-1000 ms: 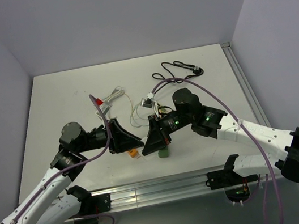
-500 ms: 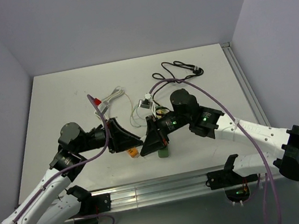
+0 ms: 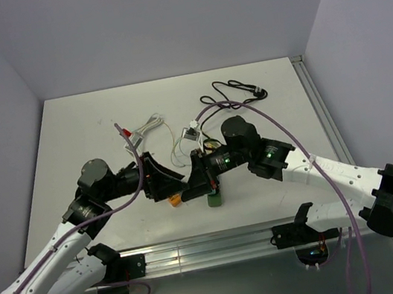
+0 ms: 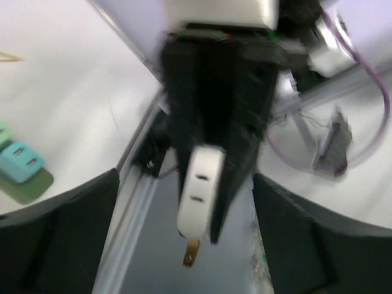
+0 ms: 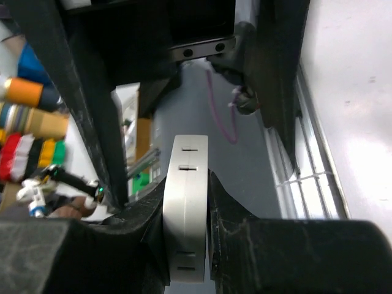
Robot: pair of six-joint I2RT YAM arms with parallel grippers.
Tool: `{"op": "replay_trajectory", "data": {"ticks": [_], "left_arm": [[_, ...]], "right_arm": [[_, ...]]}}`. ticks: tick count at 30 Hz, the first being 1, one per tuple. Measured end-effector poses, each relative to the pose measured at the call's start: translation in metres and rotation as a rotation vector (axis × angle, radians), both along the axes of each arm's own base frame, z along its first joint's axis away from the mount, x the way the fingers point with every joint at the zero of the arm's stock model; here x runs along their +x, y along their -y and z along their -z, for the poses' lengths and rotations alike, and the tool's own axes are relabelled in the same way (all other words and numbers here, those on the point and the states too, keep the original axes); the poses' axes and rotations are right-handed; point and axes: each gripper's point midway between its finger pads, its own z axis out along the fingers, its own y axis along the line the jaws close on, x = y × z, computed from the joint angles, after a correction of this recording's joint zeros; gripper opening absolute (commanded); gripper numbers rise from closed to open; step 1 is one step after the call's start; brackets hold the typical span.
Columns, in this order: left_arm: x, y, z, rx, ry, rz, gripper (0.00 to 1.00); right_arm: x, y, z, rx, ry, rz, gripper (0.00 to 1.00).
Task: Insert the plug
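My right gripper (image 5: pixel 187 236) is shut on a white plug block (image 5: pixel 186 208) with narrow slots in its edge. In the left wrist view the same block (image 4: pixel 199 196) hangs from the right gripper's black fingers (image 4: pixel 239 104), and a brass prong (image 4: pixel 191 252) sticks out below it. My left gripper (image 4: pixel 185 184) is open, its dark fingers (image 4: pixel 67 233) spread wide on either side of the block without touching it. In the top view the left gripper (image 3: pixel 166 184) and right gripper (image 3: pixel 194 184) meet nose to nose near the table's front edge.
A green block (image 3: pixel 213 199) and a small orange piece (image 3: pixel 177 199) lie just under the grippers. A teal adapter (image 4: pixel 21 162) sits on green in the left wrist view. A black cable (image 3: pixel 236 89), white wires (image 3: pixel 149 127) and a white connector (image 3: pixel 193 134) lie behind. The metal rail (image 3: pixel 213 248) runs along the front.
The two grippers have closed in on each other. The right gripper has moved left with the white block, and the left gripper has edged right towards it.
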Motion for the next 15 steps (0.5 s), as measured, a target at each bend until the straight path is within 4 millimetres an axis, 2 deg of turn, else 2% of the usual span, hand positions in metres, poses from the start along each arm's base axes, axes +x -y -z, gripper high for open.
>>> {"op": "replay_trajectory", "data": {"ticks": [3,6,8,10,14,15], "left_arm": [[0.024,-0.009,0.005,0.085,-0.045,-0.189,0.99],[0.048,-0.035,-0.004,0.141,-0.051,-0.439,1.0],[0.066,-0.068,-0.014,0.15,-0.042,-0.659,1.0],[0.072,-0.101,-0.021,0.148,-0.037,-0.833,1.0],[0.07,-0.157,-0.027,0.118,-0.048,-1.083,0.99],[0.069,-0.166,-0.026,0.117,-0.054,-1.122,1.0]], "right_arm": [[0.012,-0.005,-0.004,-0.029,0.022,0.052,0.0],[0.028,-0.009,0.0,-0.079,0.041,0.115,0.0],[0.035,-0.013,0.005,-0.126,0.039,0.129,0.0],[0.045,-0.019,0.01,-0.181,0.047,0.155,0.0],[0.07,-0.032,0.026,-0.295,0.06,0.214,0.0],[0.078,-0.036,0.033,-0.334,0.063,0.23,0.0]]}}
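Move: The orange power strip lies about 15 cm ahead of the right hand, which grips the white plug, some 9 cm to its left and roughly 27 cm below. The green strip full of plugs is about 17 cm ahead and 9 cm right of that hand, and the white cord bundle about 42 cm ahead and 16 cm left. From the opened left hand, which is around the plug, the orange strip lies some 13 cm ahead, 8 cm left and 28 cm down. Forward, and less to the left, the right hand carries the white plug towards the orange strip, about 9 cm in all, starting to sink partway; its left-pointing fingers dip some 20 degrees and swing clockwise, grip kept. The left hand backs off the plug, first forward, then mainly left, opening fully and turning about 65 degrees counter-clockwise. ##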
